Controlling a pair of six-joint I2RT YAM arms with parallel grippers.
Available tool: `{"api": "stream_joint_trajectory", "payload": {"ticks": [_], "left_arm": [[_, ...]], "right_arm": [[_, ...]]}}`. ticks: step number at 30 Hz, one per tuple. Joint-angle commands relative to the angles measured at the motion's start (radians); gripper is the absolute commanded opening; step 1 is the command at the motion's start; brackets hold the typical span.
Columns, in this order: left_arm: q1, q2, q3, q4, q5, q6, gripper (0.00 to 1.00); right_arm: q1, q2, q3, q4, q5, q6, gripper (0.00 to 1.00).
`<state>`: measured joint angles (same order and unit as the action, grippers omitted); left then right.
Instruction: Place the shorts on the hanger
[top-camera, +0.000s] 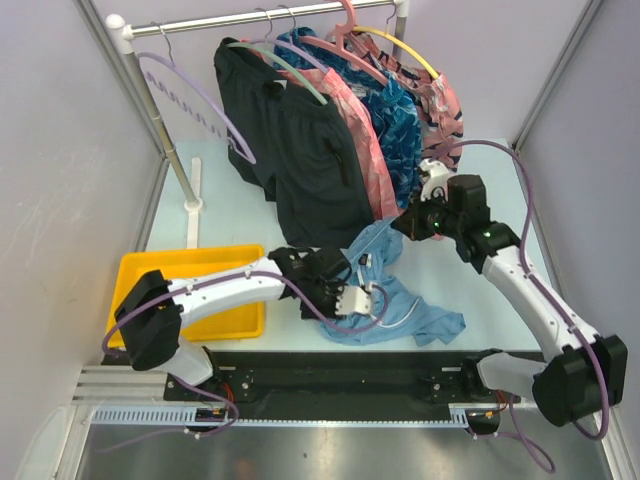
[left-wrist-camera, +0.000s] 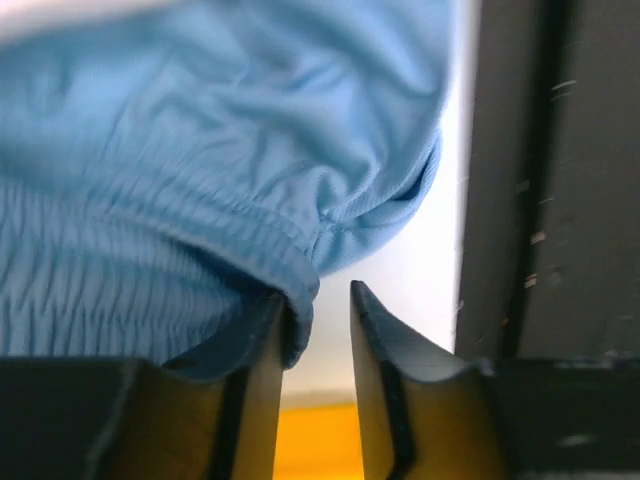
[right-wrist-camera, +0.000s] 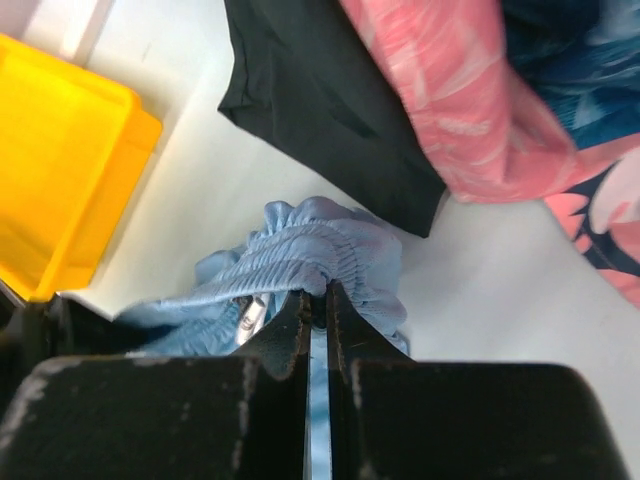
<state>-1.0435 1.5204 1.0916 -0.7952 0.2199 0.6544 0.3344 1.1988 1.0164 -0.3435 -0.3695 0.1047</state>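
Observation:
The light-blue shorts (top-camera: 420, 310) lie crumpled on the table's front middle, with the white drawstring showing. My right gripper (top-camera: 398, 228) is shut on their gathered waistband (right-wrist-camera: 300, 250) and holds that part raised above the table. In the right wrist view the right gripper (right-wrist-camera: 318, 292) pinches the elastic between its tips. My left gripper (top-camera: 365, 298) sits low at the shorts' left side. In the left wrist view the left gripper (left-wrist-camera: 318, 292) is open. The shorts (left-wrist-camera: 200, 150) drape over its left finger, and the gap between the fingers is bare. The lavender hanger (top-camera: 200, 100) hangs at the rail's left end.
A yellow bin (top-camera: 190, 275) sits at the front left, behind my left arm. Black shorts (top-camera: 310, 150), pink and dark-blue patterned garments hang from the rail (top-camera: 250, 20) just behind my right gripper. The rack's slanted pole (top-camera: 160, 120) stands at the left.

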Motion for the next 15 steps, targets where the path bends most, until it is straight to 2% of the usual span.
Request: {"api": "stream_joint_trajectory", "payload": {"ticks": [1, 2, 4, 5, 12, 15], "left_arm": [[0.128, -0.023, 0.011, -0.123, -0.033, 0.004, 0.29], [0.164, -0.031, 0.019, -0.134, -0.036, 0.022, 0.21], [0.200, -0.046, 0.060, -0.160, -0.050, 0.030, 0.10], [0.236, -0.052, 0.080, -0.170, -0.045, 0.040, 0.00], [0.355, -0.158, 0.383, -0.205, 0.025, 0.108, 0.00], [0.402, -0.278, 0.457, -0.153, 0.099, 0.161, 0.00]], "right_arm": [[-0.078, -0.108, 0.063, 0.011, -0.002, 0.010, 0.00], [-0.093, -0.119, 0.070, 0.003, -0.006, 0.012, 0.00], [-0.116, -0.146, 0.097, -0.006, -0.026, 0.016, 0.00], [-0.135, -0.156, 0.108, -0.009, -0.028, 0.016, 0.00], [-0.153, -0.212, 0.246, -0.025, -0.028, -0.019, 0.00], [-0.153, -0.246, 0.336, -0.063, -0.006, -0.072, 0.00]]}}
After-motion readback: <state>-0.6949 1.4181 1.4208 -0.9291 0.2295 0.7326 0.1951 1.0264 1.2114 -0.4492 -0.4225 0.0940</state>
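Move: The free left corner of the shorts' waistband is right between the left hand's half-open fingers, about 1 cm ahead and 1 cm below. The yellow tray's middle is some 29 cm to that hand's left, 5 cm farther out and 4 cm lower; the hanging black shorts' hem is about 18 cm straight ahead, roughly level. From the right hand, already holding the waistband's other end, that free corner is some 17 cm back, 14 cm left and 14 cm lower; the pink shorts' lower end is about 9 cm ahead, 1 cm left and 10 cm lower. The left fingers shut on the free waistband corner and pinch it while the hand already sweeps forward, then carry it up too, some 13 cm up and 12 cm out towards the black shorts, drifting left and turning about 15 degrees counter-clockwise. The right hand keeps its grip on the other end and rises about 12 cm, easing some 4 cm to the right as its fingers tip upward. ##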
